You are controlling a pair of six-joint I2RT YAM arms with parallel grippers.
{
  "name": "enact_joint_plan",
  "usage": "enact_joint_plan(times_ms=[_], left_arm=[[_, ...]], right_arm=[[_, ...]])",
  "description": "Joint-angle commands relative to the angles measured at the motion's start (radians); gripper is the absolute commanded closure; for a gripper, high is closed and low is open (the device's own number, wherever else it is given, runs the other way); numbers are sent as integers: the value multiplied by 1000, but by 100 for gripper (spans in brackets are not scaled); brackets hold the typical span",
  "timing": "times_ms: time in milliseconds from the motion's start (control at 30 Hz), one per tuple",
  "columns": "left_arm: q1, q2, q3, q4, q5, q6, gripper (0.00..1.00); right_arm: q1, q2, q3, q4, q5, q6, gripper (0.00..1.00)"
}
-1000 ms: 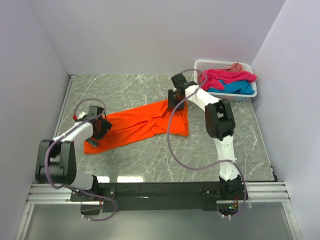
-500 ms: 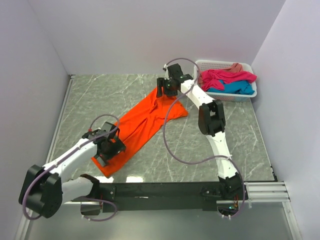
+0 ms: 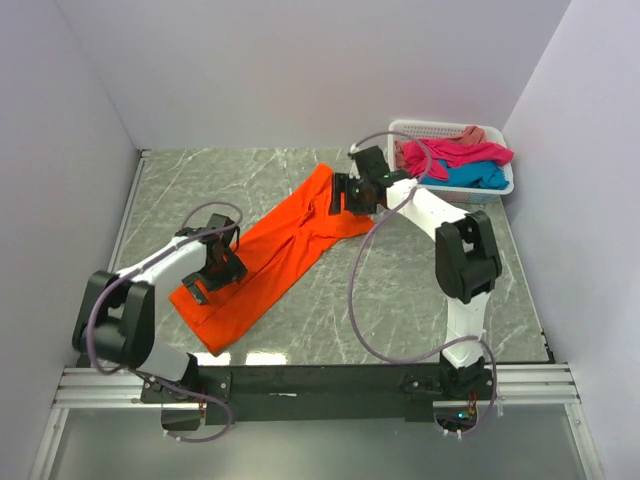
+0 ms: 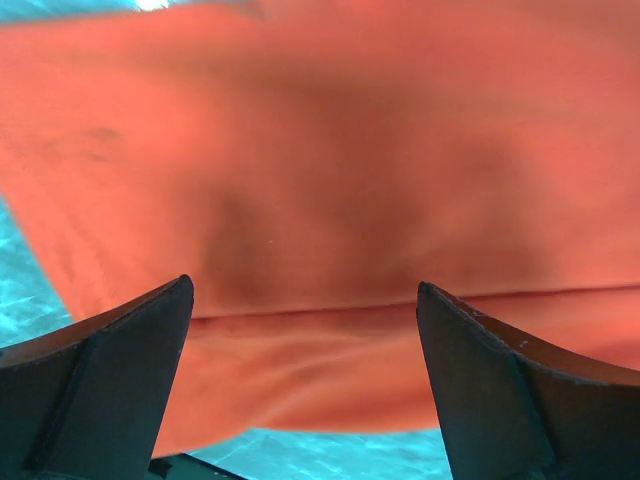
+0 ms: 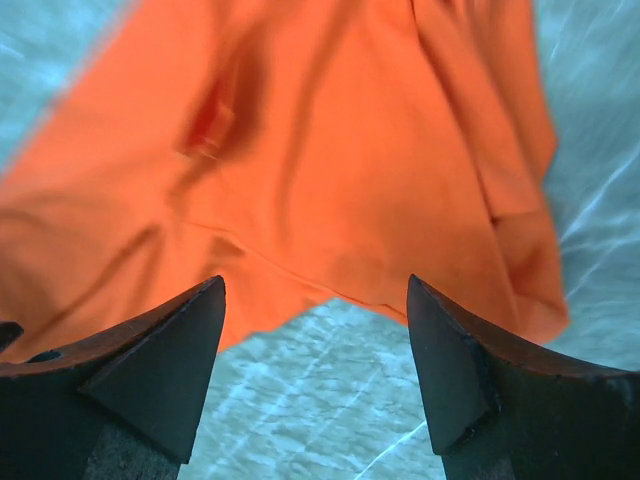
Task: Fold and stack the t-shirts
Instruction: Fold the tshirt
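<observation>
The orange t-shirt (image 3: 275, 255) lies as a long diagonal band on the marble table, from near front left to far centre. My left gripper (image 3: 215, 265) is open over its left part, with orange cloth (image 4: 320, 180) under the spread jaws. My right gripper (image 3: 347, 197) is open at the shirt's far end, with the orange hem (image 5: 330, 170) just beyond the jaws and bare table between them. The magenta (image 3: 450, 153), turquoise (image 3: 470, 176) and salmon (image 3: 474, 133) t-shirts lie heaped in the basket.
A white slotted basket (image 3: 455, 192) stands at the far right corner of the table (image 3: 420, 270). Light walls close the table on left, back and right. The arms' bases sit on the black rail at the near edge.
The shirt was swung from lying across the table into a diagonal band. My left gripper moved toward the near edge and partly back up the shirt. My right gripper shifted left, then right again.
</observation>
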Motion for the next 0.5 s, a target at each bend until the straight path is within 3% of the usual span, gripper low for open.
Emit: enact_joint_plan(times_ms=[0, 100, 233, 467], left_arm=[[3, 43, -3, 33, 80, 83, 1], [2, 29, -45, 59, 147, 92, 1], [-15, 20, -98, 87, 224, 98, 1], [-203, 78, -169, 179, 480, 37, 1]], right_arm=[[13, 64, 0, -5, 13, 24, 20], [13, 127, 36, -42, -5, 42, 20], [-4, 255, 230, -155, 42, 42, 20], [-70, 508, 564, -323, 22, -74, 20]])
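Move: The left hand hovers about 3 cm over the near half of the orange t-shirt. The t-shirt's middle is some 5 cm ahead and 13 cm to its right, its near edge about 10 cm back and 3 cm left. The far end of the t-shirt lies straight below the right hand, roughly 9 cm down and 2 cm to its right. From that hand the basket stands some 8 cm farther out and 28 cm right, 4 cm lower. Down onto the t-shirt with both open grippers, then in opposite ways along the table: the left sinks about 3 cm and drags the near end of the cloth right and back, turning some 20 degrees clockwise. The right first drops about 8 cm onto the far end, tipping further down, then pushes the cloth forward by 5 cm or so. Neither closes its fingers. ##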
